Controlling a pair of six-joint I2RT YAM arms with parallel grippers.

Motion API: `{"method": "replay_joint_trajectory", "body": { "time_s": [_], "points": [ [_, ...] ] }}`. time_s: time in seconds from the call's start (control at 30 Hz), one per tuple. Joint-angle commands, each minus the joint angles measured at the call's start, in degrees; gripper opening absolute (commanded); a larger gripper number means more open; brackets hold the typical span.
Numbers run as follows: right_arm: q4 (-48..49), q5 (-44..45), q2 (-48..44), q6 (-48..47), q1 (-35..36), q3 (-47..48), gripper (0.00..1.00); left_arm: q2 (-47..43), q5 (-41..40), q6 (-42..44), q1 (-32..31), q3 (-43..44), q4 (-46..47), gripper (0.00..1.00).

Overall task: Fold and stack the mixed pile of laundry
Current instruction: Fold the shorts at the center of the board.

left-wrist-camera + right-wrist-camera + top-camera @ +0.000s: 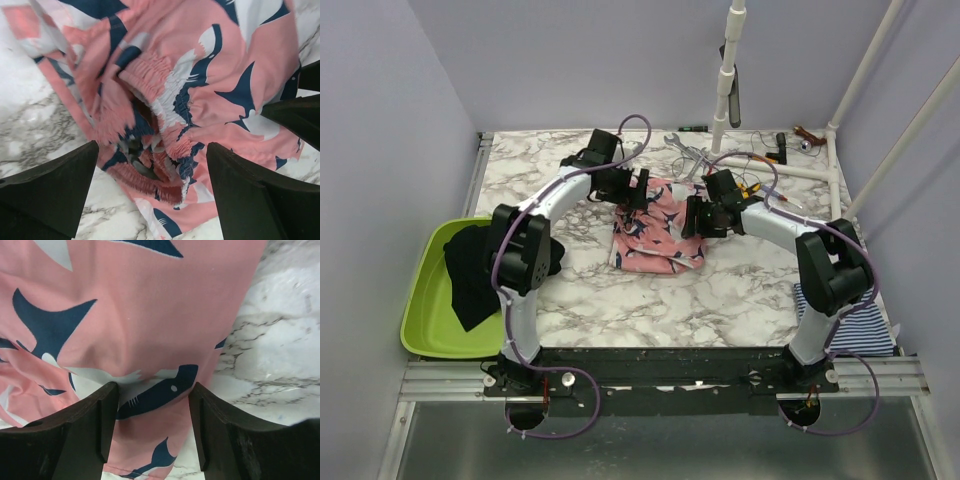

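Note:
The pink garment with dark shark print (655,240) lies crumpled at the middle of the marble table (650,300). My left gripper (638,195) hovers open over its far left edge. In the left wrist view the left gripper (152,147) straddles the bunched elastic waistband (165,75) with its fingers wide apart. My right gripper (698,215) stands open at the garment's right side. In the right wrist view the right gripper (152,387) has flat pink cloth (140,305) lying between its fingers. The black garment (470,265) sits in the basin on the left. The striped garment (850,325) lies at the table's right edge, partly behind the right arm.
A lime green basin (420,325) hangs off the table's left side. A white pipe frame (790,170) and an upright post (725,90) stand at the back right. A wrench (680,145) and pliers (775,155) lie near the back edge.

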Motion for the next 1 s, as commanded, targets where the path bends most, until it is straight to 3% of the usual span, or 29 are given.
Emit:
{"method": "replay_joint_trajectory", "body": {
  "time_s": [0.0,0.17,0.37,0.47,0.67,0.87,0.97],
  "points": [
    [7.8,-5.2,0.9,3.5,1.7,-4.5,0.63,6.8,3.4,1.5,-2.7,8.7,-8.1,0.91],
    [8.1,-4.9,2.2,4.7,6.7,-4.7,0.63,11.1,6.3,2.5,-3.8,12.9,-9.7,0.86],
    [7.1,-5.0,-0.5,9.5,13.1,-6.3,0.63,11.4,10.5,6.7,-3.7,11.4,-12.9,0.42],
    [8.8,-6.8,-5.2,13.5,18.5,-10.1,0.63,7.8,11.4,11.8,-3.1,6.1,-12.9,0.30],
    [6.7,-10.9,-15.6,18.3,23.3,-17.4,0.64,4.0,11.2,24.2,-1.9,3.9,-17.0,0.26],
    [-11.4,5.0,-19.6,7.4,22.2,-6.8,0.67,8.8,8.0,26.2,-1.8,12.6,-23.1,0.25],
    [-9.7,8.9,-18.7,2.9,15.8,-3.9,0.68,10.6,6.2,25.0,-1.8,14.6,-23.5,0.25]
  ]
}}
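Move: The bunched waistband of the pink shorts lies about 4 cm right, 2 cm back and 5 cm below the open left fingers; the shorts' near hem is some 14 cm back, 5 cm right and 9 cm below. The open right fingers are at the shorts' right side, its cloth about 1 cm left, level fore and aft, and 2 cm below. From there the near hem is roughly 9 cm back, 9 cm left and 2 cm below. Bring the left gripper right and down about 5 cm onto the waistband and close its fingers there, then draw it back some 5 cm, yawing about 25 degrees clockwise and easing up a little at the end. Meanwhile sweep the right gripper, fingers staying open and low at first, back about 17 cm and left 12 cm along the shorts' right side, then lift it some 8 cm while easing forward. ##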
